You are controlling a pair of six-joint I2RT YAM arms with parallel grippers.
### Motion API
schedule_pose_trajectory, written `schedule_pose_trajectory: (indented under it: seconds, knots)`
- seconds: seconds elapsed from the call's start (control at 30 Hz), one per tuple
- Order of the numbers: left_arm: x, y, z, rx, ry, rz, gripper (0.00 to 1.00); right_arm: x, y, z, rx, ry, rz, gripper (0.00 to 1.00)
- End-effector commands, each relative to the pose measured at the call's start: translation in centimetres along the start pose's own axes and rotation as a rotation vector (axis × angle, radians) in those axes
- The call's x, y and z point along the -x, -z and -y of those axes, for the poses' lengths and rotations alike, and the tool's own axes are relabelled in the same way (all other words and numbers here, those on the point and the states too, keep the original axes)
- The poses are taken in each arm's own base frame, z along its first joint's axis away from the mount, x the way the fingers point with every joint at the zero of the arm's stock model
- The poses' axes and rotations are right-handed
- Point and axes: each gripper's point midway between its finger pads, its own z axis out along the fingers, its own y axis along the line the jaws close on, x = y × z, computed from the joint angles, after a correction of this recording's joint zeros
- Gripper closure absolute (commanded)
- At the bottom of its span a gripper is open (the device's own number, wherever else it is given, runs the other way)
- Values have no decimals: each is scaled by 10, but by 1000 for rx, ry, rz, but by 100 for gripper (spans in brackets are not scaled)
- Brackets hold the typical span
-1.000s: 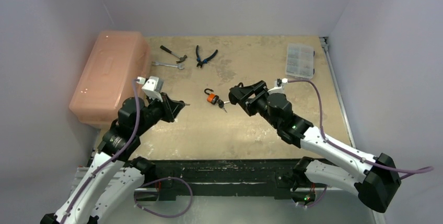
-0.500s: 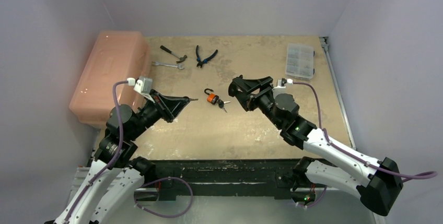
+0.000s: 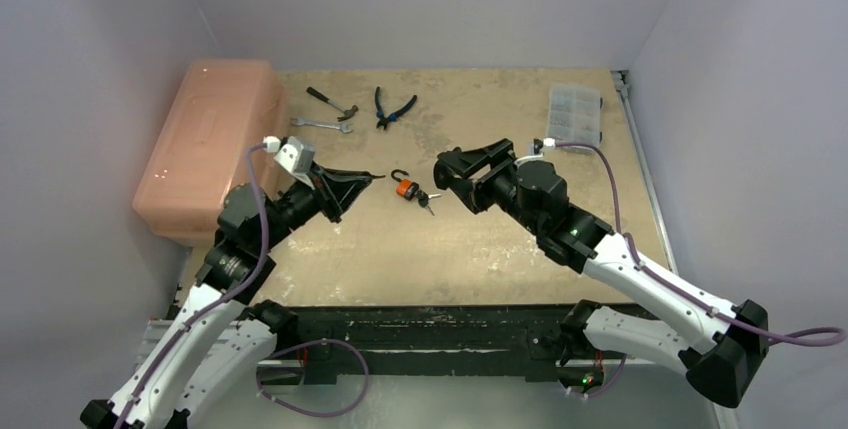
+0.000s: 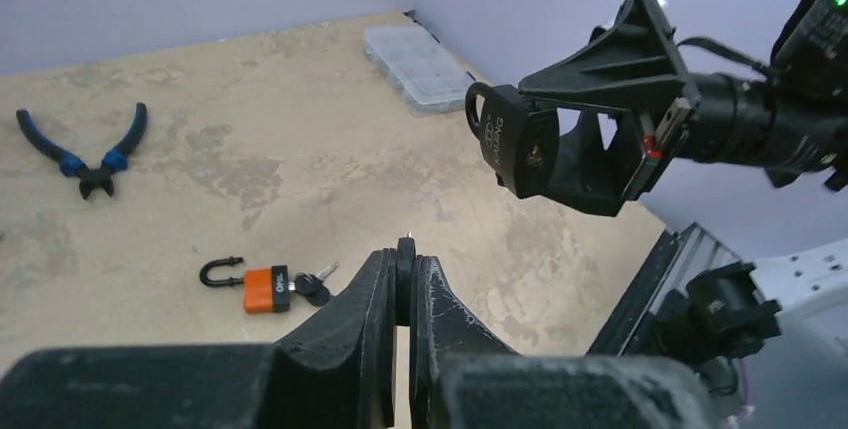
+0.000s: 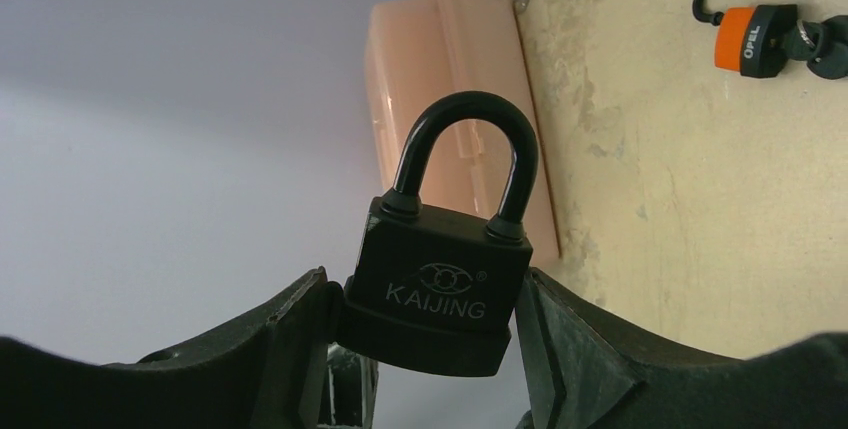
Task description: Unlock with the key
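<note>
My left gripper (image 4: 404,275) is shut on a key (image 4: 405,247); its black head sits between the fingers and a short metal tip pokes out forward (image 3: 376,177). My right gripper (image 5: 425,297) is shut on a black padlock (image 5: 440,284) marked KAIJING, with its shackle closed. In the left wrist view the black padlock (image 4: 516,139) hangs in the air with its keyhole end turned toward the key, and a gap lies between them. From above, my left gripper (image 3: 362,180) and right gripper (image 3: 452,175) face each other over the table.
An orange padlock (image 3: 404,188) with keys in it (image 3: 425,198) lies on the table between the grippers. A salmon toolbox (image 3: 210,144) stands at the left. Pliers (image 3: 393,107), a wrench (image 3: 322,125), a hammer (image 3: 332,102) and a clear parts box (image 3: 575,115) lie at the back.
My left gripper has moved right and forward with the key, toward the black padlock. The right gripper rose slightly, still holding the padlock.
</note>
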Motion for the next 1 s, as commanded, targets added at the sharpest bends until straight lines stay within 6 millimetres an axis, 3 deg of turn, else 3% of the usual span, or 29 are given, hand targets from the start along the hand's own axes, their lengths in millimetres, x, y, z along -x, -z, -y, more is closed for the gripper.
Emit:
schedule_pose_trajectory:
  seconds: [0.0, 0.13, 0.27, 0.47, 0.63, 0.83, 0.97]
  knots:
    - [-10, -15, 14, -196, -293, -33, 100, -2, 8, -28, 51, 35, -18, 100]
    - [-19, -11, 39, -428, -582, -7, 100, -2, 9, -20, 24, 56, -23, 100]
    - [-36, -1, 47, -636, -1026, 27, 100, 3, 12, -11, -39, 62, -7, 100]
    - [-33, 4, 62, -774, -1275, 114, 100, 0, 9, 6, -140, 59, -90, 100]
    - [-41, 5, 64, -882, -1501, 118, 100, -2, 6, 18, -219, 60, -139, 100]
    - [-33, -1, 64, -815, -1652, 131, 100, -11, 6, 17, -279, 72, -204, 100]
    - [-44, 1, 63, -840, -1719, 89, 100, -17, 0, 24, -392, 89, -251, 100]
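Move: The black padlock in the right fingers, its keyhole facing the key, hangs about 15 cm to the right of the left hand and 3 cm ahead, nearly level. From the right hand, the key in the left fingers is some 14 cm left and 2 cm back. On the table, 25 cm below the left hand, the orange padlock lies about 15 cm ahead and 5 cm right, the spare keys 12 cm ahead and 10 cm right. The black padlock, still gripped by the right hand, is lowered some 6 cm while that hand's fingers tip downward. Towards it comes the key in the shut left fingers: after a tiny forward start the hand goes about 5 cm right and 5 cm back, sinking a little, swinging clockwise until it points nearly straight right and rolling about a quarter turn clockwise as seen from behind the hand. ##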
